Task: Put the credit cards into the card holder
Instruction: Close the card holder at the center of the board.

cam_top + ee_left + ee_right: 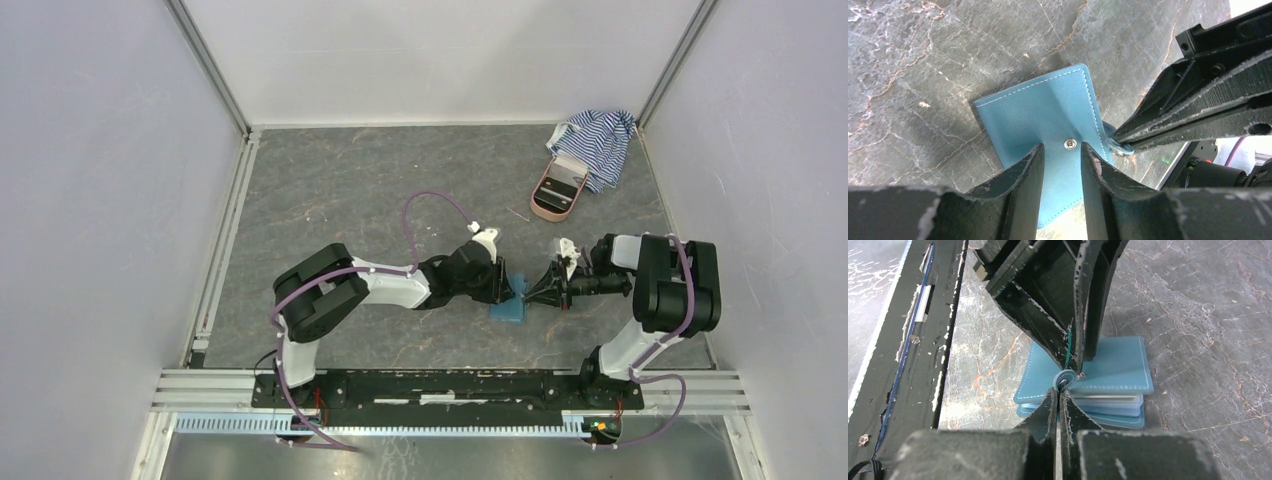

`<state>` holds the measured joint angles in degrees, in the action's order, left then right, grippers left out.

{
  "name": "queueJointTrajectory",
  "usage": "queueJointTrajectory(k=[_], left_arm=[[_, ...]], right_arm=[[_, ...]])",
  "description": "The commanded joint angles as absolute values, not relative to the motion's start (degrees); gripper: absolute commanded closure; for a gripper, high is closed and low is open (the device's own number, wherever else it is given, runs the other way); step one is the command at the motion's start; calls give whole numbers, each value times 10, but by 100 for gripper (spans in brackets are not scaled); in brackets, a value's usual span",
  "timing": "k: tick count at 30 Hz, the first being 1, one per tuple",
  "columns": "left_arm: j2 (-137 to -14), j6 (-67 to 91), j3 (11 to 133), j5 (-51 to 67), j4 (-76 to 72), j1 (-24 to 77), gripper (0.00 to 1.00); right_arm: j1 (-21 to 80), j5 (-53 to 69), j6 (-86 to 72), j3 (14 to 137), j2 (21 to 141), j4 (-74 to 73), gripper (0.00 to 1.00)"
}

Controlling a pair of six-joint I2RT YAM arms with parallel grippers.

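Note:
The teal card holder [507, 308] lies closed on the marble table between the two arms. My left gripper [1062, 155] stands open over its top cover [1043, 110], fingertips down on the leather with the metal snap stud [1070, 144] between them. My right gripper [1058, 390] is shut on the round snap tab [1064, 379] at the card holder's [1118, 365] right edge, right beside the left gripper's fingers [1088, 315]. Pale blue inner sleeves [1108, 402] show between the covers. The credit cards are out of view.
A pink oval case [556, 188] and a blue-white striped cloth [597, 140] lie at the back right. White walls close the table on three sides. The arms' mounting rail [450, 385] runs along the near edge, close in front of the card holder.

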<state>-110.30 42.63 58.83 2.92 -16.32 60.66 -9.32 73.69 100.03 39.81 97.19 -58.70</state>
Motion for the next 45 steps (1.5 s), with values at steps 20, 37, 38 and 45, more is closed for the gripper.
queueJointTrajectory(k=[20,37,38,45], left_arm=[[-1096,478,567,57,-141,586,57],[-1043,483,559,78,-165,578,56],[-1042,483,559,78,-165,578,55],[-1025,483,548,82,-174,578,55]], right_arm=[[-98,803,1072,422,969,-720,84],[-64,788,1048,467,1003,-719,80],[-63,787,1048,467,1003,-719,80],[-53,754,950,484,1003,-674,72]])
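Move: The card holder lies almost directly under the left fingertips: its middle is about 1 cm left and 1 cm below, and the cover's snap button 1 cm right and 1 cm below. The closing tab is some 4 cm right and 1 cm back of that hand. The right hand already has the tab in its shut fingers; from there the button is about 3 cm left, 1 cm ahead and 1 cm below, and the holder's middle 5 cm left, 1 cm ahead and 2 cm below. The right fingers let go of their pinch on the closing tab, opening about a quarter while that hand first eases slightly back and up, then goes forward some 1.5 cm and finally a little left, so they end on either side of the tab. The left fingertips, on the cover beside the button, shift 1 cm right, then come off it, going about 2.5 cm left and 1.5 cm up, half open throughout. ##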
